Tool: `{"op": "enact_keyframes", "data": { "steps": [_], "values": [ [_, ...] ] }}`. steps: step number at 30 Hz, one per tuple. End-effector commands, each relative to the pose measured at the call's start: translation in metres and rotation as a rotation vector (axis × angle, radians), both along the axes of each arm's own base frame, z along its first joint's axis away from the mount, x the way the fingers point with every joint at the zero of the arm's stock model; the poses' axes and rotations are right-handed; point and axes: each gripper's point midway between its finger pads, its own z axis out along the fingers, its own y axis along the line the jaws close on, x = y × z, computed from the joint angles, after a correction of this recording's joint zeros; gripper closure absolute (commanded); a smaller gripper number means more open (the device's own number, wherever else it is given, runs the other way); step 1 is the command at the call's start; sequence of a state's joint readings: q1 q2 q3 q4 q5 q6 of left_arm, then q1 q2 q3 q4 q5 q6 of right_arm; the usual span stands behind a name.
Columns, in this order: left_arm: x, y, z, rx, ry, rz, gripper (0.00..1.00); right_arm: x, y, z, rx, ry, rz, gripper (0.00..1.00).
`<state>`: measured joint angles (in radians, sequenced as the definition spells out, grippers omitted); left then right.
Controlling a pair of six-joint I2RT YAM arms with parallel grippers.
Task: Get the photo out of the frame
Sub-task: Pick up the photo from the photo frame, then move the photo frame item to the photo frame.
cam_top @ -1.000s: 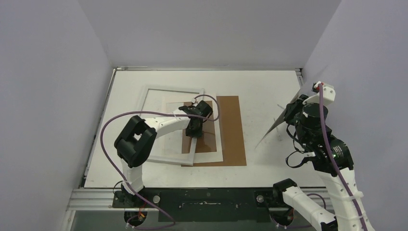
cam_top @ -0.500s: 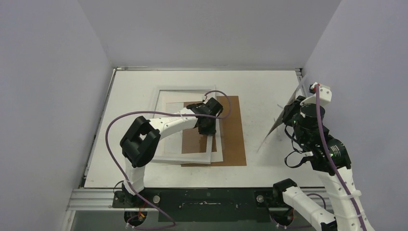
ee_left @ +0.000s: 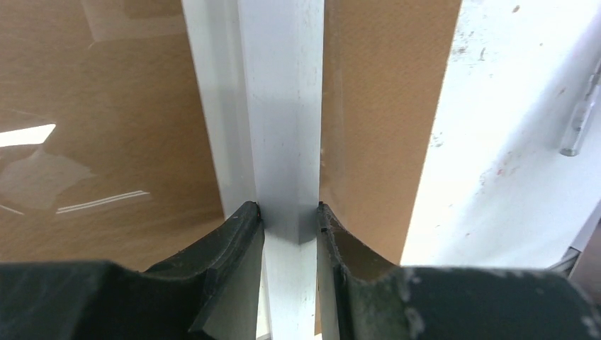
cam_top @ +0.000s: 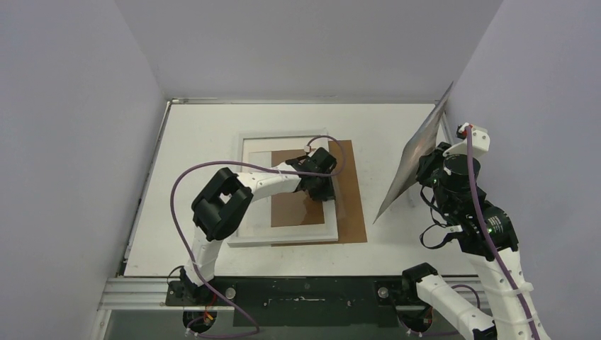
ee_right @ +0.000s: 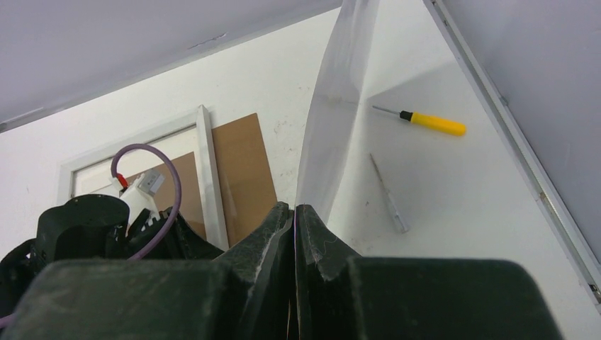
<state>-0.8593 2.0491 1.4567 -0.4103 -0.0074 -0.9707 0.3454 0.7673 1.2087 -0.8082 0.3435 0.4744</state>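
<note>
The white frame [cam_top: 256, 191] lies flat in the middle of the table, partly over a brown backing board [cam_top: 352, 198]. My left gripper [cam_top: 324, 188] is shut on the frame's right-hand bar. In the left wrist view that white bar [ee_left: 283, 127] runs between the two fingers of the left gripper [ee_left: 288, 212]. My right gripper [cam_top: 427, 164] is raised at the right wall and shut on the lower edge of the photo [cam_top: 416, 154], a thin sheet standing up tilted. In the right wrist view the right gripper [ee_right: 294, 209] pinches the photo [ee_right: 340, 106]; its picture side does not show.
A yellow-handled screwdriver [ee_right: 432, 123] and a thin metal tool [ee_right: 388, 195] lie on the table by the right wall, under the photo. The brown board [ee_right: 244, 170] sticks out past the frame's right side. Walls close in left, back and right.
My left gripper has slid the frame to the right and squared it over the brown board. The photo in my right gripper has risen and turned, showing more of its face from above.
</note>
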Motion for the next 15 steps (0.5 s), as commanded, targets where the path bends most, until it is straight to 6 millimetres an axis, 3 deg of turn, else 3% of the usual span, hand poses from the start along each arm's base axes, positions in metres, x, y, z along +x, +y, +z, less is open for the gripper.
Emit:
{"op": "enact_keyframes", "data": {
  "steps": [1,6,8,10,15],
  "values": [
    [0.007,-0.062,0.041,-0.238,-0.016,-0.014,0.84,0.002,-0.004,0.018,0.002,-0.063,-0.012,0.95],
    [0.005,-0.074,0.046,-0.276,-0.013,-0.028,0.76,0.002,-0.004,0.015,0.0,-0.056,-0.011,0.95],
    [0.004,-0.075,0.048,-0.278,-0.018,-0.051,0.61,0.003,-0.003,0.014,0.003,-0.054,-0.008,0.95],
    [0.004,-0.071,0.054,-0.263,-0.038,-0.068,0.42,0.003,-0.002,0.014,0.004,-0.056,-0.007,0.95],
    [0.003,-0.048,0.081,-0.218,-0.116,-0.087,0.35,0.004,-0.002,0.022,0.006,-0.067,-0.004,0.95]
  ]
}}
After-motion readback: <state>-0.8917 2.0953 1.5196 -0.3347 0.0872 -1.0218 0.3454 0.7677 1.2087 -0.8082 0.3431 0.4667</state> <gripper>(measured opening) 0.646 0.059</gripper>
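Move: The empty photo frame's right rail is already between the left fingers, the rail's middle about 4 cm ahead and the frame's centre some 16 cm to the left. The brown backing board the frame is being taken over has its middle roughly 5 cm left and 3 cm ahead, just below. A clear-handled tool lies about 26 cm right, nearly level. From the right hand, the board is some 27 cm left, 8 cm ahead and 32 cm below. The frame, still pinched by its right rail, is dragged about 4 cm to the right by the left hand, farther across the brown backing board. The fingers then spread wide and let go of the rail, one on each side of it, as the hand drifts slightly on and starts up by about 1.5 cm. ##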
